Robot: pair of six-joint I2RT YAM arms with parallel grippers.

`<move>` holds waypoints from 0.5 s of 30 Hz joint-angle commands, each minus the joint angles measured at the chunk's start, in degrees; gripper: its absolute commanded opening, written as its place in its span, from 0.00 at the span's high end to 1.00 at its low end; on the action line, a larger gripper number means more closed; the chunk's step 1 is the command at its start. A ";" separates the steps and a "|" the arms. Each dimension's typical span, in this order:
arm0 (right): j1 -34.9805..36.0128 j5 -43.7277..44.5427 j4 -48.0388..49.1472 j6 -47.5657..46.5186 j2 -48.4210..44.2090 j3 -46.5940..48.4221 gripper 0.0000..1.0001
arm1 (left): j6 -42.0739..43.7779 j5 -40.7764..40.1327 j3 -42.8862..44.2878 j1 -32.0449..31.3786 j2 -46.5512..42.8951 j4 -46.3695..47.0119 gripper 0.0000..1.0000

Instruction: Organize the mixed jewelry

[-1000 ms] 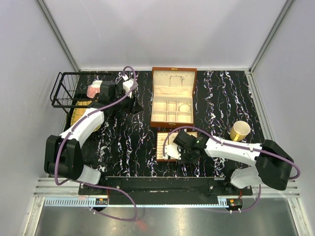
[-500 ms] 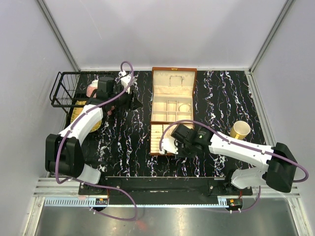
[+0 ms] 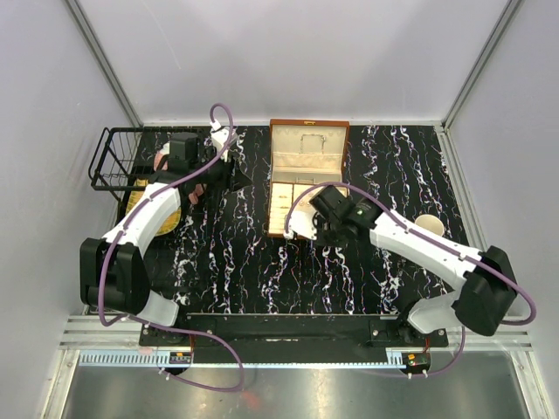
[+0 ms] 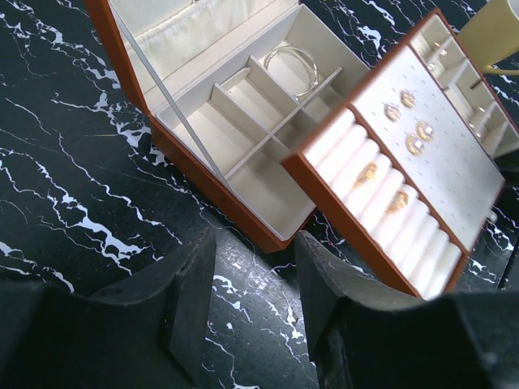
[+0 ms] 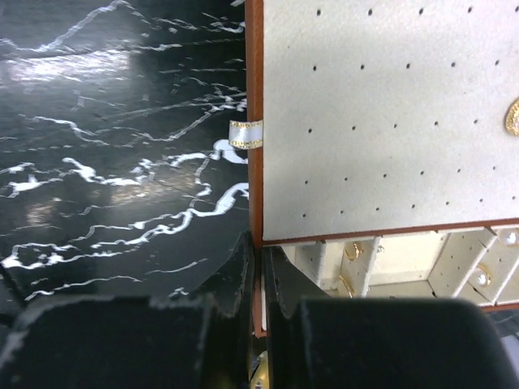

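The brown jewelry box (image 3: 307, 150) stands open at the back middle, and a pale bangle (image 4: 292, 63) lies in one of its compartments. My right gripper (image 3: 306, 223) (image 5: 260, 247) is shut on the brown wall of the box's insert tray (image 3: 281, 209) (image 4: 405, 162), holding it over the box's front part. In the tray sit mixed jewelry pieces: gold rings (image 4: 366, 173) in the rolls, round earrings (image 4: 413, 134) on the perforated pad, and small gold pieces (image 5: 353, 251) in the side cells. My left gripper (image 3: 234, 177) (image 4: 255, 247) hangs open over the marble, left of the box, holding nothing.
A black wire basket (image 3: 112, 161) holding a pink item sits at the back left, with a yellow plate (image 3: 140, 205) just in front of it. The yellow cup (image 3: 430, 225) stands right of the box, partly behind my right arm. Walls close in the black marble table (image 3: 227, 262).
My right gripper has carried the tray from the table's front middle back to the box. My left arm has shifted slightly backward, gripper still open.
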 commanded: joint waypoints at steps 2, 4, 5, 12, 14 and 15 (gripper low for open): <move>-4.45 -2.05 5.23 -7.86 4.45 5.61 1.00 | -0.23 3.27 2.90 1.10 0.39 1.37 0.53; -5.94 -2.67 6.28 -8.83 6.04 7.27 1.00 | -1.37 4.41 3.34 1.19 0.92 1.98 0.53; -6.38 -3.02 6.37 -9.53 7.53 8.07 1.00 | -1.82 4.68 3.34 1.10 1.01 2.24 0.53; -9.81 -4.42 6.29 -12.53 12.81 13.08 1.00 | -6.21 2.67 3.78 0.75 0.92 5.49 0.53; -10.78 -4.86 6.20 -13.23 13.86 14.31 1.00 | -6.56 2.22 3.96 0.57 0.83 5.67 0.53; -11.04 -4.87 6.20 -13.49 14.22 14.66 1.00 | -6.65 1.61 4.04 0.57 0.83 5.94 0.54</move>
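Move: The right hand, already pinching the near rim of the jewelry tray, has the open jewelry box's middle about 15 cm ahead, 4 cm to its left and 8 cm below. The box's raised lid is some 26 cm ahead and 3 cm left, and the yellow mug 28 cm right and 3 cm ahead, 8 cm lower. From the left hand, the box lies about 16 cm right, 1 cm ahead and 16 cm below. The right hand keeps its pinch on the tray's near rim and carries it about 8 cm forward over the box. ##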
